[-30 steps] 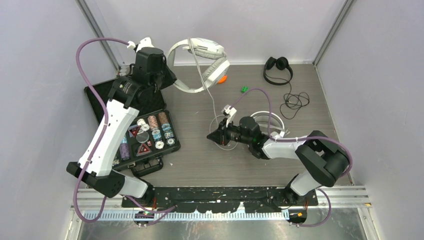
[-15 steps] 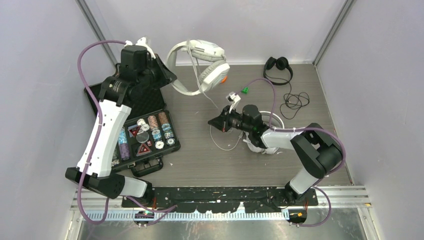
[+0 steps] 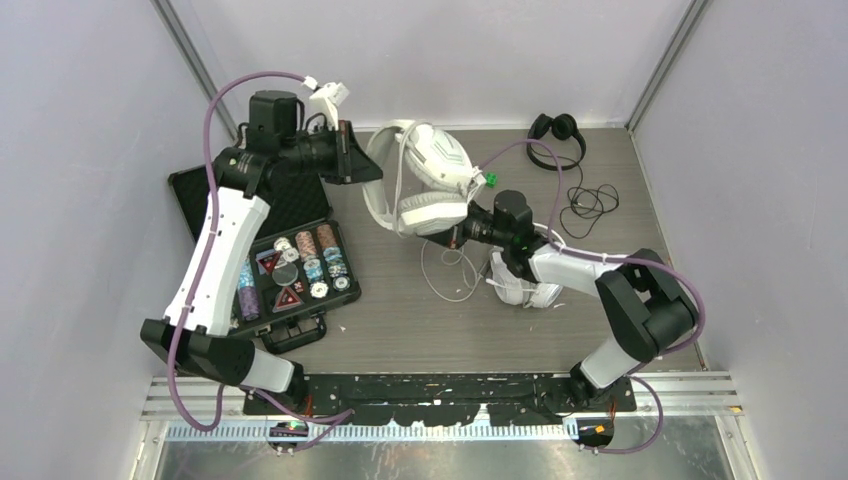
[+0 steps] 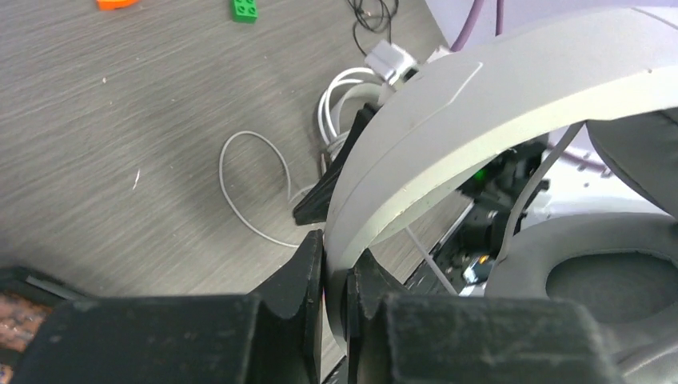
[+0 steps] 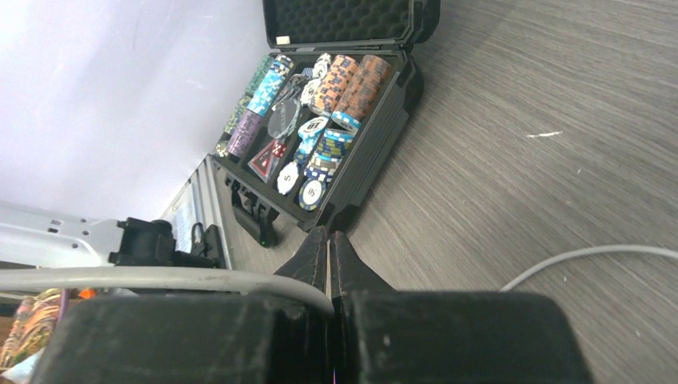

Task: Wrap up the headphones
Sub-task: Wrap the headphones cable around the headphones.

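A white headphones set point(image 3: 425, 185) hangs above the table's back middle. My left gripper point(image 3: 358, 166) is shut on its headband point(image 4: 496, 88), and the jaws pinch the band's edge in the left wrist view point(image 4: 336, 276). One grey ear pad point(image 4: 596, 276) fills that view's right side. My right gripper point(image 3: 462, 234) sits just below the lower earcup, shut on the white cable point(image 5: 184, 278), which enters the jaws from the left. More cable lies looped on the table point(image 3: 450, 275). A second white set point(image 3: 522, 290) lies under my right forearm. A black set point(image 3: 556, 130) lies at the back right.
An open black case point(image 3: 205, 200) with poker chips point(image 5: 320, 120) lies at the left. A green brick point(image 3: 491, 179) sits near the held headphones. The black set's cable point(image 3: 590, 200) is coiled at the back right. Walls close in on three sides.
My left gripper swung right and turned, carrying the white headphones toward the middle. My right gripper closed on the white cable and rose toward the back, up under the lower earcup.
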You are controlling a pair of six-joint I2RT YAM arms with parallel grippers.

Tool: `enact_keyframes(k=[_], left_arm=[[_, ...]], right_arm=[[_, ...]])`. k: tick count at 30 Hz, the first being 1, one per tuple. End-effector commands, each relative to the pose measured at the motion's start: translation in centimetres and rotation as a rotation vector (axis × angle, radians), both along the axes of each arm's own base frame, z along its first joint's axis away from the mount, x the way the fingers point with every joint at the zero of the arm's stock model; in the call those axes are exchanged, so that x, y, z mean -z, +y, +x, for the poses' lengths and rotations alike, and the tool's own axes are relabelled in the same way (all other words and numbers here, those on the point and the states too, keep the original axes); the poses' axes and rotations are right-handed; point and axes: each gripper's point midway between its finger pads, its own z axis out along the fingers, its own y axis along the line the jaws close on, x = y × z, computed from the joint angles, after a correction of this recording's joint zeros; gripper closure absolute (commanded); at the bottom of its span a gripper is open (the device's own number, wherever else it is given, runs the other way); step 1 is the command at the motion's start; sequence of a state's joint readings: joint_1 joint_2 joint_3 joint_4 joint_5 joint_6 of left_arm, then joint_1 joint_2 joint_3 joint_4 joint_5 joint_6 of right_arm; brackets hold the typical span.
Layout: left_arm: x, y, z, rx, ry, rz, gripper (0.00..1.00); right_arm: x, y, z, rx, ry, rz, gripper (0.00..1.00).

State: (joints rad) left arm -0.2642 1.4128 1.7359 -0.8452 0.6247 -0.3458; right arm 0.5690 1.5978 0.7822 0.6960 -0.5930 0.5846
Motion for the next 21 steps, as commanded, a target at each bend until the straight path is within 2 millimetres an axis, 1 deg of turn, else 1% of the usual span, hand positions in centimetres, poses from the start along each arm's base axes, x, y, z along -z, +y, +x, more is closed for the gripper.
enact_keyframes(k=[1,4,6,8,11,14,16,18,21], left_arm=[[-0.6,-1.7,-3.0,0.285,-0.093,-0.028,1.00],[0.9,-1.5,-2.1,0.307,-0.144,0.047,1.00],[2.0,-1.5,-1.6,0.334,-0.213,0.151,1.00],[3.5,-1.9,-2.0,0.422,-0.272,0.273,1.00],[6.5,-2.1,-1.8,0.550,-0.371,0.479,1.00],[9.2,-2.0,-1.6,0.687,-0.456,0.657,1.00],[9.8,-2.0,-0.7,0.699,-0.479,0.707,1.00],[10.0,-2.0,0.0,0.715,-0.506,0.746,1.00],[9.8,-2.3,0.9,0.719,-0.573,0.801,1.00]], right_arm=[[-0.9,-2.0,-0.9,0.008,0.090,0.015,0.99],[-1.5,-2.5,-2.0,-0.012,0.116,0.007,0.98],[-2.2,-2.6,-3.0,-0.044,0.145,0.004,0.95],[-3.5,-2.4,-4.4,-0.100,0.177,0.035,0.94],[-5.1,-2.5,-5.8,-0.147,0.212,0.055,0.94],[-5.6,-2.9,-7.3,-0.190,0.243,0.029,0.94],[-5.4,-3.4,-8.1,-0.209,0.256,-0.024,0.95],[-4.8,-4.1,-8.7,-0.206,0.268,-0.094,0.95],[-4.5,-5.1,-9.1,-0.171,0.279,-0.167,0.95]])
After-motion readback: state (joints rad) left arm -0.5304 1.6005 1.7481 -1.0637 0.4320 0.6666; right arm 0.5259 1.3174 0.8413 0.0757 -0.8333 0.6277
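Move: My left hand already holds the headphones by the headband, their middle about 8 cm to its right and 3 cm lower. The cable pinched in my right fingers is some 10 cm right of my left hand and 17 cm below it. From my right hand, the headphones' middle is about 2 cm left and 14 cm up; on the table, spare headphones lie 20 cm right and 2 cm ahead, a green block 12 cm right and 20 cm ahead, both about 15 cm lower. I lower the headphones about 11 cm with my left hand, drifting a little right, while rolling the wrist some 60 degrees clockwise as seen from behind the hand and pointing it further down. My right hand keeps its pinch on the cable and draws it back about 8 cm along the headphones' right side, also a little right and up, its fingers tipping down. ##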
